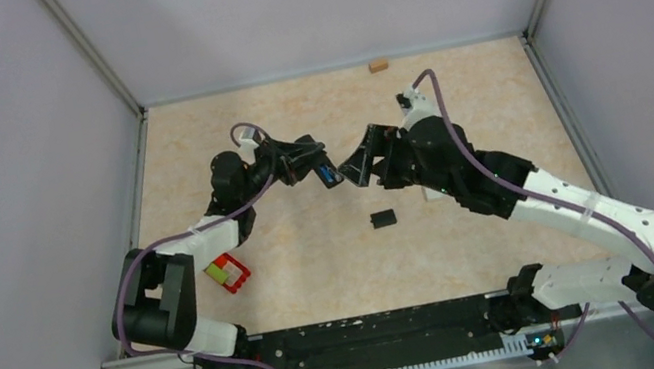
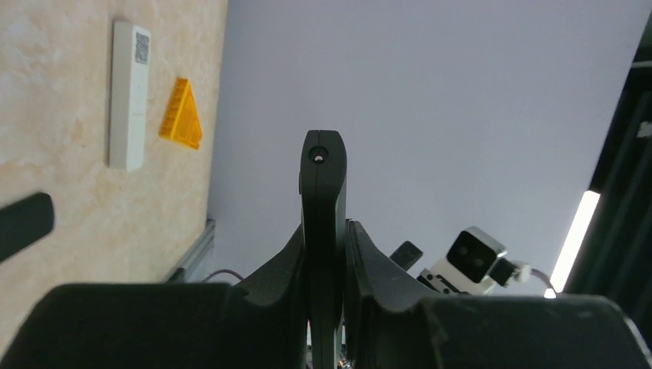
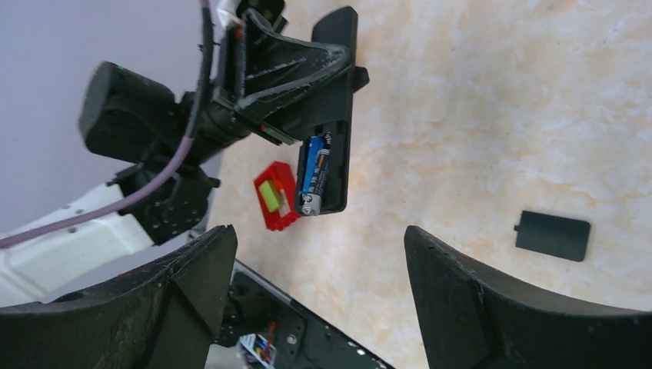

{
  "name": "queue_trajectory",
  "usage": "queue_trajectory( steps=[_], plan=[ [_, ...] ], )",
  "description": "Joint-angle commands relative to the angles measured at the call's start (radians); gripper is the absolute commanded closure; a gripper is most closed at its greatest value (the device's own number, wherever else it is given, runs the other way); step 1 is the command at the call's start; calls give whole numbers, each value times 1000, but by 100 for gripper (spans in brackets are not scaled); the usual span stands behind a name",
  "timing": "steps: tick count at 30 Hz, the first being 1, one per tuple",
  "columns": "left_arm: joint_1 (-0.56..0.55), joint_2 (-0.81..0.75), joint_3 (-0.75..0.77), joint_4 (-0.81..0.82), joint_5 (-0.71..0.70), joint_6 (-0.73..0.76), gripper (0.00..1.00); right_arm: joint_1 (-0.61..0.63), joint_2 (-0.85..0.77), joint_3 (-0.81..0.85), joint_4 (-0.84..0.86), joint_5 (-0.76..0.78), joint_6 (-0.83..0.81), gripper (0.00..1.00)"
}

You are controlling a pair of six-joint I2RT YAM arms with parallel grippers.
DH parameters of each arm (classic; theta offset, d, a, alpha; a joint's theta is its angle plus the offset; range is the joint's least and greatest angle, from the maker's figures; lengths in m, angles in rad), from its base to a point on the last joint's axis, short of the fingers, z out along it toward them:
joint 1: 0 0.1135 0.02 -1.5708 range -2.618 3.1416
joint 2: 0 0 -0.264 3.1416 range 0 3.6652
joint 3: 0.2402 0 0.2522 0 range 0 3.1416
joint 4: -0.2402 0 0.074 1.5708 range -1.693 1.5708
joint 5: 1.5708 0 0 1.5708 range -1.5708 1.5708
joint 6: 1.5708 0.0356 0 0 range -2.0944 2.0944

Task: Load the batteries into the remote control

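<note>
My left gripper (image 1: 318,166) is shut on the black remote control (image 3: 336,115) and holds it edge-on above the table; in the left wrist view the remote (image 2: 323,192) stands upright between the fingers (image 2: 361,254). Its battery compartment is uncovered, with a blue battery (image 3: 314,173) lying in it. A darker strip lies beside the battery; I cannot tell what it is. My right gripper (image 3: 317,234) is open and empty, a short way from the compartment end of the remote (image 1: 331,174). From above, the right gripper (image 1: 358,165) faces the left one.
A small flat black cover (image 1: 382,219) lies on the table near the right arm, also seen from the right wrist (image 3: 552,235). A red box (image 1: 229,273) with a yellow-green piece sits front left. A tan block (image 1: 377,65) lies by the back wall. A white bar (image 2: 128,92) and an orange wedge (image 2: 181,115) lie beyond.
</note>
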Motion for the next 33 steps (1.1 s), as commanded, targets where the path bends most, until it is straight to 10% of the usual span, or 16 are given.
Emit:
queue_trajectory(
  steps=[1,33],
  plan=[
    [2,-31,26,76,49,-219,100,-8,-98,-95,278,36,115,18],
    [-3,-62,43,160,62,-350,100,-7,5,-89,349,-34,120,69]
  ],
)
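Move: The black battery sits in the open back of the remote held by the left hand, about 4 cm ahead of the open right hand, 6 cm to its left and 5 cm below. The blue battery lies beside it, roughly 1 cm farther left. Some 26 cm below, the black cover lies about 4 cm right of the right hand. From the left hand, the black battery is about 4 cm back, 2 cm right and 4 cm below. Right hand rises 5 cm, then goes left-down towards the batteries, half closing; left lifts and tilts the remote. ##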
